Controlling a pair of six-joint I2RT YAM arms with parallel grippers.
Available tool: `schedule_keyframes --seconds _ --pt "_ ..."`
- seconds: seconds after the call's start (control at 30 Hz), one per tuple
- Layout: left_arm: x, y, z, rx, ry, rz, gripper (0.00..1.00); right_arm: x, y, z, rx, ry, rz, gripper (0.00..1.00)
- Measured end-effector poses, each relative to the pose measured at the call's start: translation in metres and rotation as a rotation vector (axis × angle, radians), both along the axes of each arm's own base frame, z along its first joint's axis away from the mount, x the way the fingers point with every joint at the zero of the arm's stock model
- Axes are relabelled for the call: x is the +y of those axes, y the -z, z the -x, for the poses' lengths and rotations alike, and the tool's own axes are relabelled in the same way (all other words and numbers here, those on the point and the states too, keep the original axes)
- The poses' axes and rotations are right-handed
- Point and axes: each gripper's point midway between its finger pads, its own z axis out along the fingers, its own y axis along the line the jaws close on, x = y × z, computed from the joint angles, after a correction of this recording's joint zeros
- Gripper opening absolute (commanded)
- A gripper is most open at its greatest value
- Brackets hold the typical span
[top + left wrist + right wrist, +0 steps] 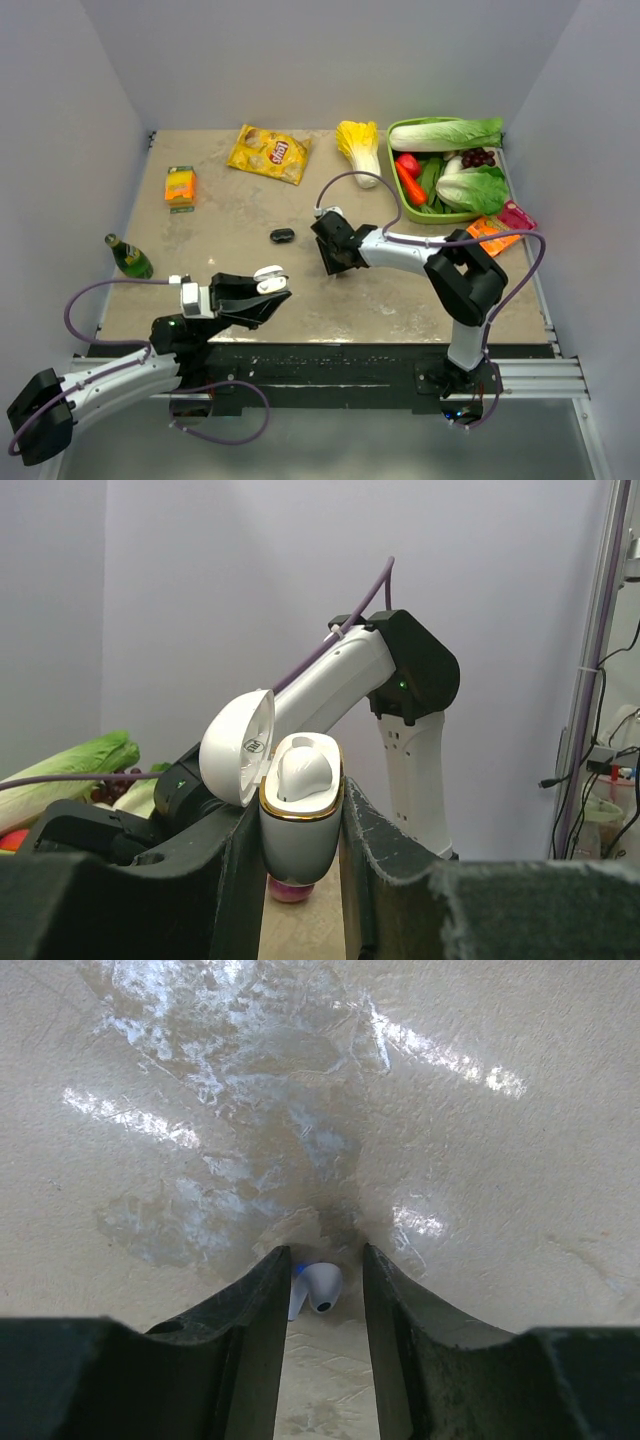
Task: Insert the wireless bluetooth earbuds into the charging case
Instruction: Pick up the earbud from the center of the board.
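Note:
My left gripper hovers over the table's near edge, shut on the white charging case. The case stands upright between the fingers, its lid flipped open to the left. One white earbud sits in the case's well. My right gripper points down at the middle of the table, its fingertips on the surface. A second white earbud lies on the table between the right gripper's jaws. It rests against the left finger with a gap to the right one, so the jaws are open around it.
A small black object lies left of the right gripper. At the back are a yellow chips bag, an orange box, a napa cabbage and a green basket of vegetables. A green bottle lies at the left edge.

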Motion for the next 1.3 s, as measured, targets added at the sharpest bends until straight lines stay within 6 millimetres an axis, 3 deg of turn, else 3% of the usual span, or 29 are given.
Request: schedule_keyframes --seconds 0.4,0.73,1.03,1.3 --pt "0.008 -0.011 0.008 -0.016 0.015 0.044 0.0 0.009 0.0 0.011 -0.027 -0.016 0.029 0.33" --pt "0.008 -0.011 0.009 -0.015 0.022 0.046 0.0 0.009 0.0 0.016 -0.039 -0.004 -0.007 0.01" --pt "0.008 -0.011 0.007 -0.003 0.018 0.051 0.0 0.007 -0.004 0.025 -0.033 -0.002 -0.05 0.0" --pt "0.003 -0.005 0.0 0.028 0.006 0.032 0.0 -0.01 -0.012 0.046 -0.009 -0.005 -0.059 0.0"
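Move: The earbud lies on the table almost between the right fingers' open tips, its middle about 1 cm back and 1 cm to the left of that hand, roughly 1 cm below. The black case is some 9 cm ahead and 12 cm left; the white charging case, held by the left hand, is around 18 cm back, 11 cm left and 31 cm up. From the left hand the earbud lies about 18 cm ahead, 10 cm right and 30 cm down. The earbud is pinched between the right fingertips: the hand first eases back and left by 1 to 1.5 cm at table height, and the fingers close around the earbud. Keeping that grip, the hand draws back another 3 cm, drifts about 2 cm to the right and begins to rise, up roughly 1 cm. ##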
